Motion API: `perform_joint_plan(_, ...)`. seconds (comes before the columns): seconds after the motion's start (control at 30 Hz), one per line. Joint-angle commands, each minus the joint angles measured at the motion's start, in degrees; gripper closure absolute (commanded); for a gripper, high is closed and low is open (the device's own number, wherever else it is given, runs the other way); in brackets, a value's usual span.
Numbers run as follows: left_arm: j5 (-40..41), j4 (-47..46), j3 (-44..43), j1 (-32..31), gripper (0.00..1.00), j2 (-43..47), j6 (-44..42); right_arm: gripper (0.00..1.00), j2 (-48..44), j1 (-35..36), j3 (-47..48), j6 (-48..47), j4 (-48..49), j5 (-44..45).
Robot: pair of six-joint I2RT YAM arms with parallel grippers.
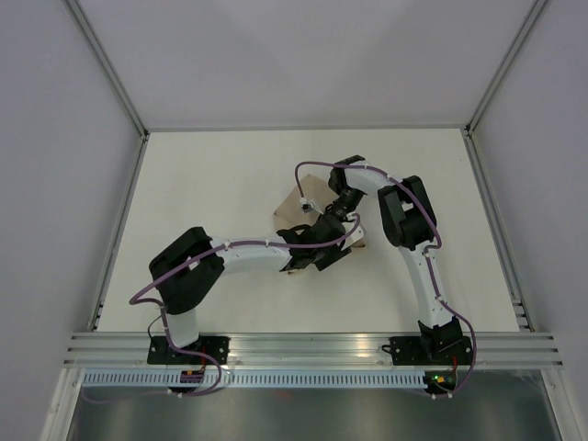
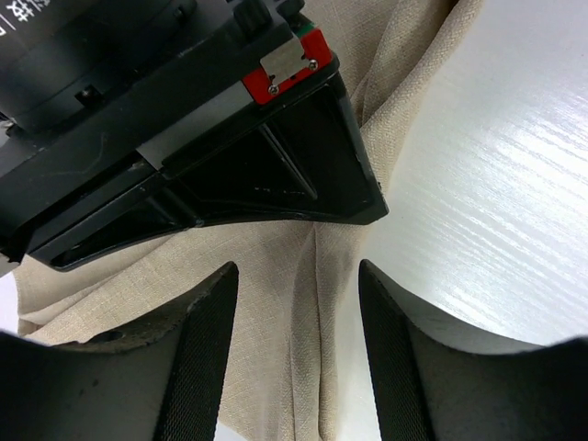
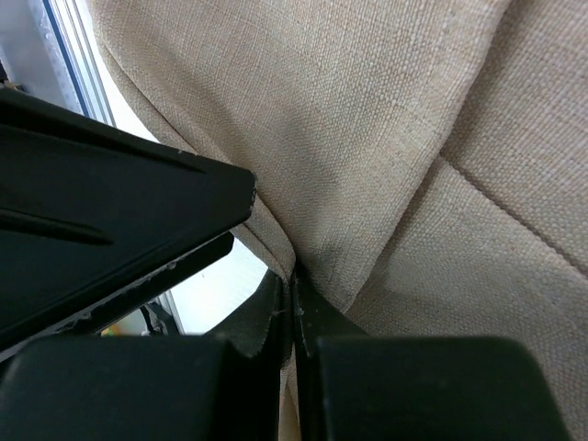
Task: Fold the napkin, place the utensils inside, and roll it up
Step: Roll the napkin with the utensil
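The tan napkin (image 1: 292, 208) lies mid-table, mostly covered by both arms. My right gripper (image 3: 292, 277) is shut on a raised edge of the napkin (image 3: 413, 138), with the cloth pinched between its black fingers. My left gripper (image 2: 296, 276) is open, and a folded ridge of the napkin (image 2: 312, 312) runs up between its fingers without touching either pad. In the top view, the left gripper (image 1: 323, 246) and right gripper (image 1: 342, 213) meet closely over the cloth. The utensils are hidden or out of view.
The right gripper's black body (image 2: 184, 156) hangs just above the left fingers. The left gripper's black housing (image 3: 92, 230) fills the left of the right wrist view. White tabletop (image 1: 211, 193) surrounds the napkin, with walls and metal rails (image 1: 119, 239) at the sides.
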State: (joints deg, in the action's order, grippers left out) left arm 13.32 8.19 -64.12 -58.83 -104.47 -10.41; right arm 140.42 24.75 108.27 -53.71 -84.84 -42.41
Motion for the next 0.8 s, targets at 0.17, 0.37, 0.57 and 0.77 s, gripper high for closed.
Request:
perform_joint_plan(0.17, -6.99, 0.16, -1.89, 2.66, 0.46, -0.65, -1.28, 0.97, 3.98, -0.76, -0.51, -1.57, 2.31, 3.74)
perform_joint_plan(0.37, -9.54, 0.51, -2.33, 3.19, 0.57, -2.23, 0.3, 0.97, 4.07, -1.02, -0.69, -1.04, 2.92, 3.57)
perform_joint_plan(0.57, -12.0, 1.22, -2.15, 4.25, 0.71, -3.38, 3.38, 0.97, 3.98, -1.2, -0.78, -0.69, 3.01, 2.95)
perform_joint_plan(0.77, -18.85, 1.22, -1.27, 7.41, 0.81, -3.55, 6.63, 0.94, 3.46, -1.55, -1.31, -0.52, 3.01, 1.11)
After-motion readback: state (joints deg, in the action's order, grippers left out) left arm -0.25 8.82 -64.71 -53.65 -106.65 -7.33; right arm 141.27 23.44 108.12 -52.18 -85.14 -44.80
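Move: The stretch of the napkin's near rolled edge that the left fingers straddle is about 2 cm below the left hand, and neither ahead of nor beside it. The right gripper's pinch point on the same edge is some 4 cm to the left hand's right and 2 cm farther out. The napkin's near-left corner lies roughly 6 cm left of and 3 cm nearer than the left hand. From the right hand, the left fingers' stretch is some 4 cm left, 2 cm back and about level. Straight down by about 2 cm, the left hand sinks onto the napkin's rolled edge beside the right gripper. Its half-open fingers close from either side until they pinch the cloth, while the wrist tips some 10 degrees so that they point more steeply down. The right hand stays in place and keeps its closed grip on the same edge. ##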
